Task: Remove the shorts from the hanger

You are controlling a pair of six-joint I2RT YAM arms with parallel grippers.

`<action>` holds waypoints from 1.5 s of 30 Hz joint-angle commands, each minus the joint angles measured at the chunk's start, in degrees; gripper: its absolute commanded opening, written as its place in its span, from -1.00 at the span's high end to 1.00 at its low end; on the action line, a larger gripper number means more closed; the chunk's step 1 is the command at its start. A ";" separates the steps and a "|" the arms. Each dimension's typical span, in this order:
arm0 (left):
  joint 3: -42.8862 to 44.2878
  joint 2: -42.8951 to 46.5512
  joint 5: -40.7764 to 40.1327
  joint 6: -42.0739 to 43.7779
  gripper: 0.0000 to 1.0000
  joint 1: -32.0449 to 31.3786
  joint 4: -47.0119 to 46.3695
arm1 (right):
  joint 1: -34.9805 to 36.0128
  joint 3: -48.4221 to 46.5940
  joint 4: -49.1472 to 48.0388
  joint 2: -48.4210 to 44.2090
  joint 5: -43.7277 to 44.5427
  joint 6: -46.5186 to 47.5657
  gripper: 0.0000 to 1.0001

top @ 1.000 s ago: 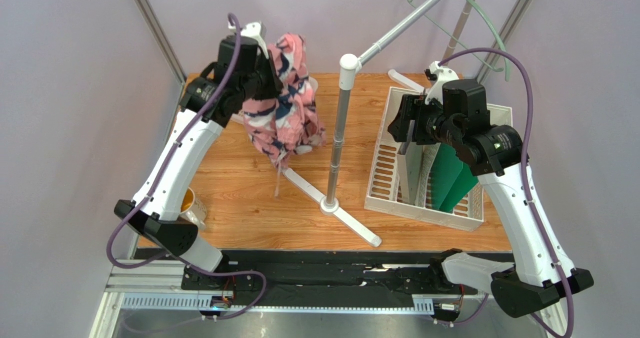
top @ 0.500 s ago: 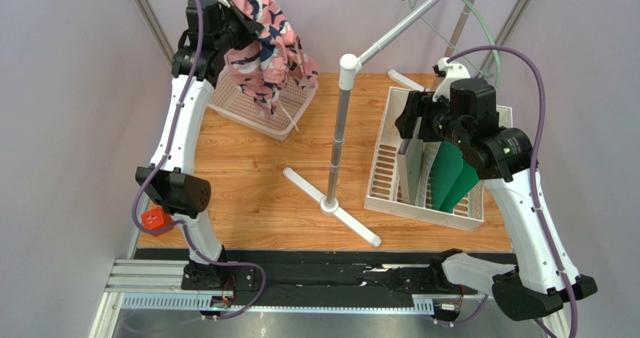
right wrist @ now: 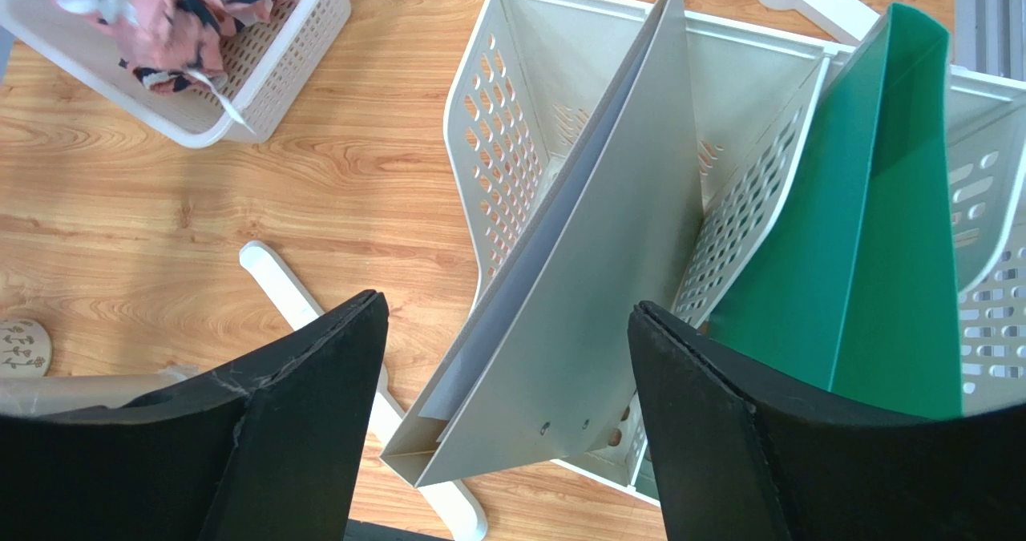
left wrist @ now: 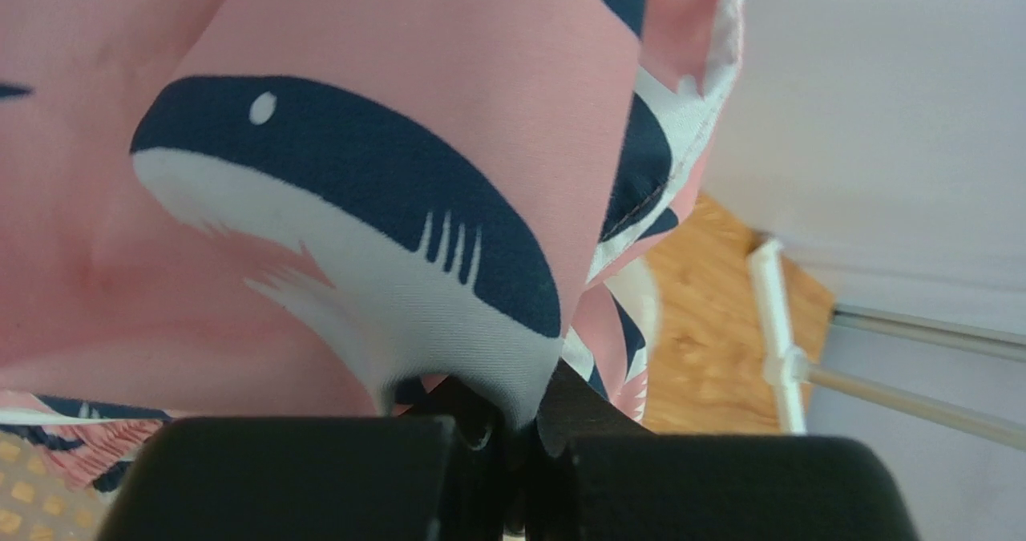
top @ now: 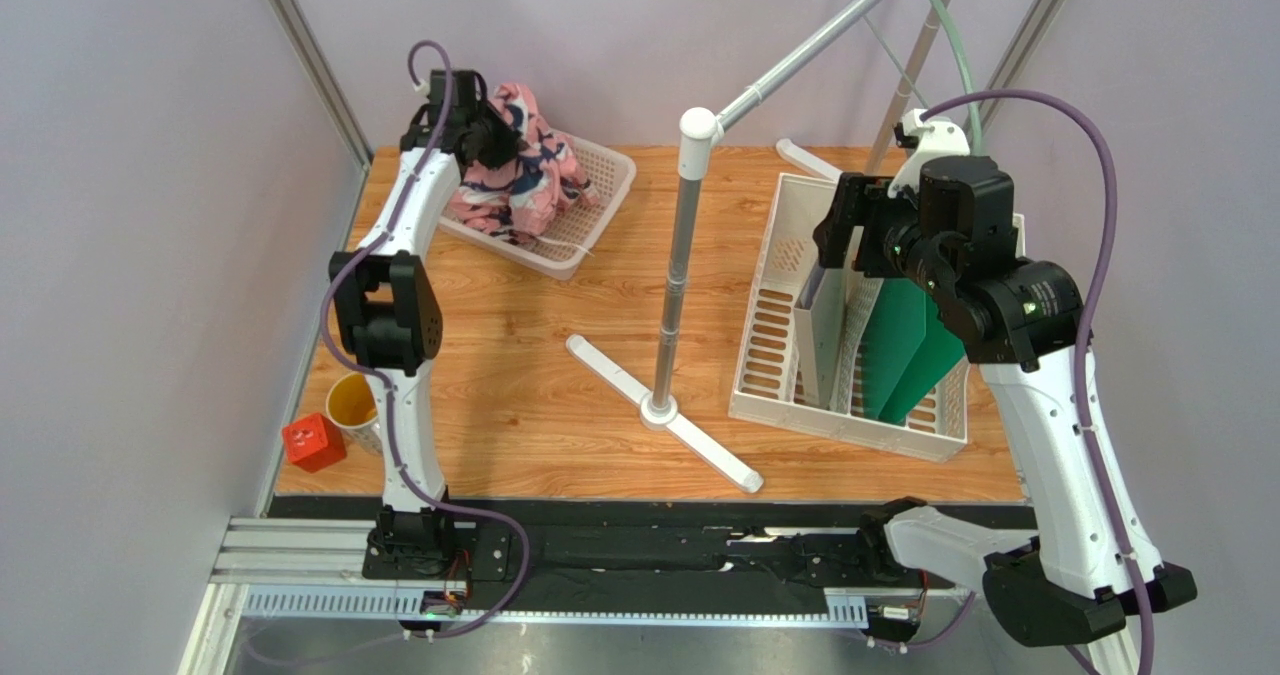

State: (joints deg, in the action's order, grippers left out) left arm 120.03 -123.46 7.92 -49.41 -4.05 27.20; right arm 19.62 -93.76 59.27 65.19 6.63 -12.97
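Observation:
The pink shorts (top: 522, 180) with navy-and-white shark prints lie bunched in the small white basket (top: 589, 213) at the back left. My left gripper (top: 484, 135) is shut on their upper fold, its arm stretched far back. In the left wrist view the shorts (left wrist: 361, 180) fill most of the frame, and the left gripper (left wrist: 518, 445) pinches the cloth. The pale mint hanger (top: 951, 38) hangs bare from the rack's slanted bar at the back right. My right gripper (top: 845, 236) stands open and holds nothing, over the file basket. The right wrist view also shows the shorts (right wrist: 157, 12).
The grey rack pole (top: 679, 270) rises from a white cross foot (top: 661, 408) mid-table. A large white file basket (top: 769, 338) on the right holds a grey folder (right wrist: 602, 265) and green folders (top: 902, 348). A yellow cup (top: 353, 401) and a red block (top: 313, 441) sit at the near left.
The left arm carried the shorts from beside the pole, up and back, then down into the small white basket. The right gripper rose a little and shifted right.

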 commanded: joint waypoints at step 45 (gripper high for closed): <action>-30.45 43.55 12.10 17.58 -0.61 -14.48 8.93 | 2.88 5.32 -7.05 -5.59 -24.71 -4.16 -0.56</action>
State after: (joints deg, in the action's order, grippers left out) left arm 92.47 -85.65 14.35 -37.50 -17.21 40.12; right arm 22.11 -90.15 58.28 63.31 -6.68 -14.74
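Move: The left hand, with the shorts in its shut fingers, is over the white basket, whose middle lies about 3 cm ahead, 2 cm to the right and 15 cm below. The stand's foot is roughly 28 cm back and 21 cm right of this hand, and the mug some 31 cm back and 18 cm left. From the empty right hand the basket is about 32 cm ahead, 42 cm left and 28 cm down. The left hand sinks about 10 cm with the shorts into the basket, easing slightly back and tipping its fingers some 20 degrees further down, then opens wide and lets go of the cloth. It lifts out past its starting height as it pulls back roughly 20 cm and swings right, levelling and turning clockwise, while the open, empty right hand ends about 4 cm farther left, nearer the basket. ##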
